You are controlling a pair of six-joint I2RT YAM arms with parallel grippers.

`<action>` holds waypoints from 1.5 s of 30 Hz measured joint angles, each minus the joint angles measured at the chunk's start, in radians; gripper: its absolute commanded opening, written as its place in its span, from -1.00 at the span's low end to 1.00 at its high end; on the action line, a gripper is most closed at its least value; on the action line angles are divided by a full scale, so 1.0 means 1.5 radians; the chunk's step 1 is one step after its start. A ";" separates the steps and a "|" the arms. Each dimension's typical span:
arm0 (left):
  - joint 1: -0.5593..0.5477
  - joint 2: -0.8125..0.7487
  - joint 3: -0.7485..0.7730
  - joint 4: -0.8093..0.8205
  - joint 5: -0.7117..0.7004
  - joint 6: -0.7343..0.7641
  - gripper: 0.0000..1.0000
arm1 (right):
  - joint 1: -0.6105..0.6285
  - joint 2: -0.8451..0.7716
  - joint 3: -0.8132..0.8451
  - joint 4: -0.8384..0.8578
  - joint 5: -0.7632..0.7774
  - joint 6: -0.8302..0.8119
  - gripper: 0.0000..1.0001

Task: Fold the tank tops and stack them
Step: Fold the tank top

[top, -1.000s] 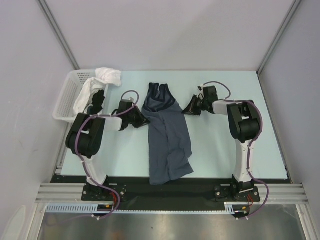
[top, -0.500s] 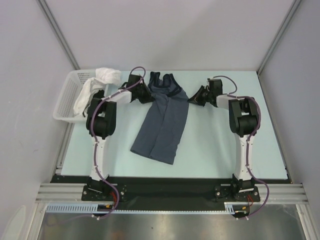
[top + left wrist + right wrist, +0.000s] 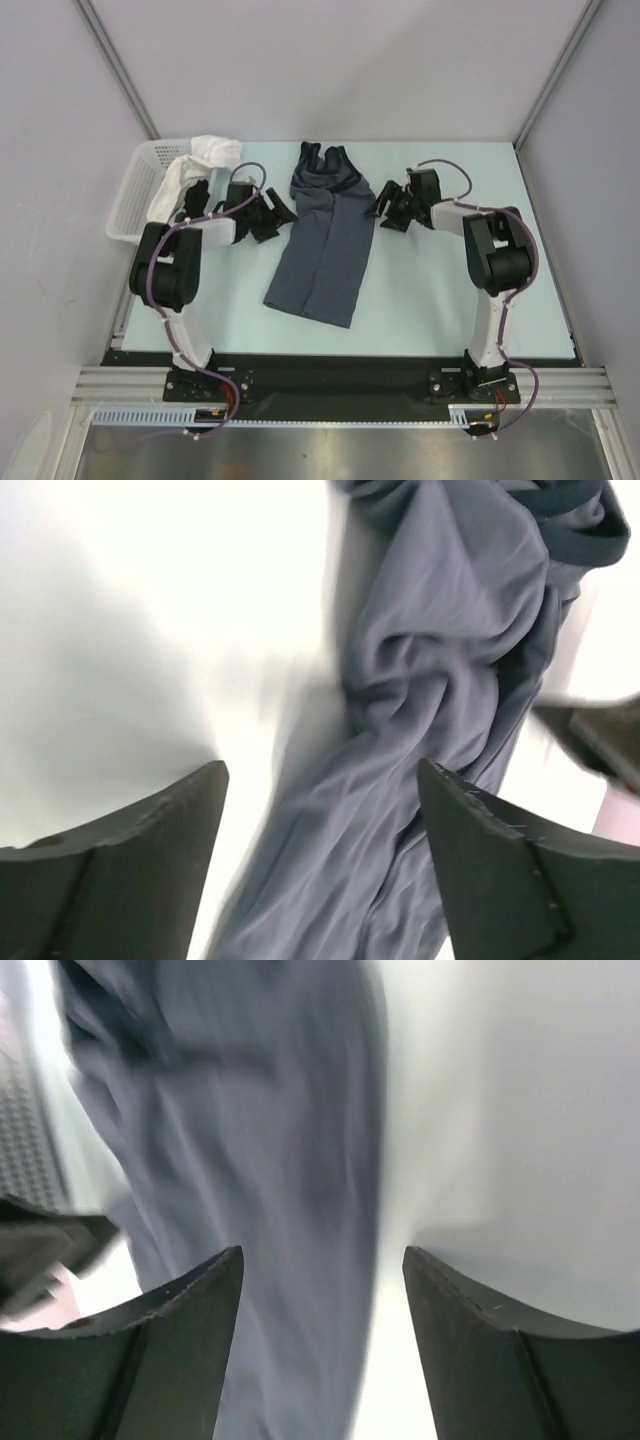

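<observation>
A dark slate-blue tank top (image 3: 322, 250) lies lengthwise in the middle of the table, its straps at the far end, folded into a narrow strip. My left gripper (image 3: 280, 214) stands open just left of its upper part and holds nothing. My right gripper (image 3: 383, 208) stands open just right of it, also holding nothing. In the left wrist view the creased cloth (image 3: 440, 640) lies below and between the spread fingers (image 3: 150, 860). The right wrist view shows the blurred cloth (image 3: 250, 1110) under the left finger (image 3: 180, 1330) and bare table under the right one.
A white lattice basket (image 3: 128, 205) stands at the far left with a white cloth (image 3: 210, 152) draped over its rim and a dark shape (image 3: 196, 192) inside. The table's near edge (image 3: 340, 352) lies just below the tank top's hem.
Both grippers have opened and let go of the tank top, then drawn back to its sides. The top was pulled away from the near edge and now lies flat.
</observation>
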 measured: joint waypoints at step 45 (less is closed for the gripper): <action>-0.097 -0.554 -0.582 0.089 -0.090 -0.054 0.01 | 0.487 -0.445 -0.519 -0.045 0.309 0.318 -1.00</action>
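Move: The tank top's near right corner lies about 32 cm back and 8 cm left of the right hand, some 3 cm lower; the near left corner is roughly 25 cm left of that corner and 8 cm farther out. From the left hand, the near left corner is about 23 cm back, 4 cm left and 3 cm down. The bunched strap end lies some 17 cm ahead and 12 cm right of the left hand. The tank top's near right corner gets pinched by the right hand, which sweeps back about 32 cm along the right side, drifting left and sinking slightly, its wrist tipping down some 10 degrees before the fingers shut. The left hand draws back about 20 cm along the other side, its fingers partly narrowing around the near left corner but still open. ##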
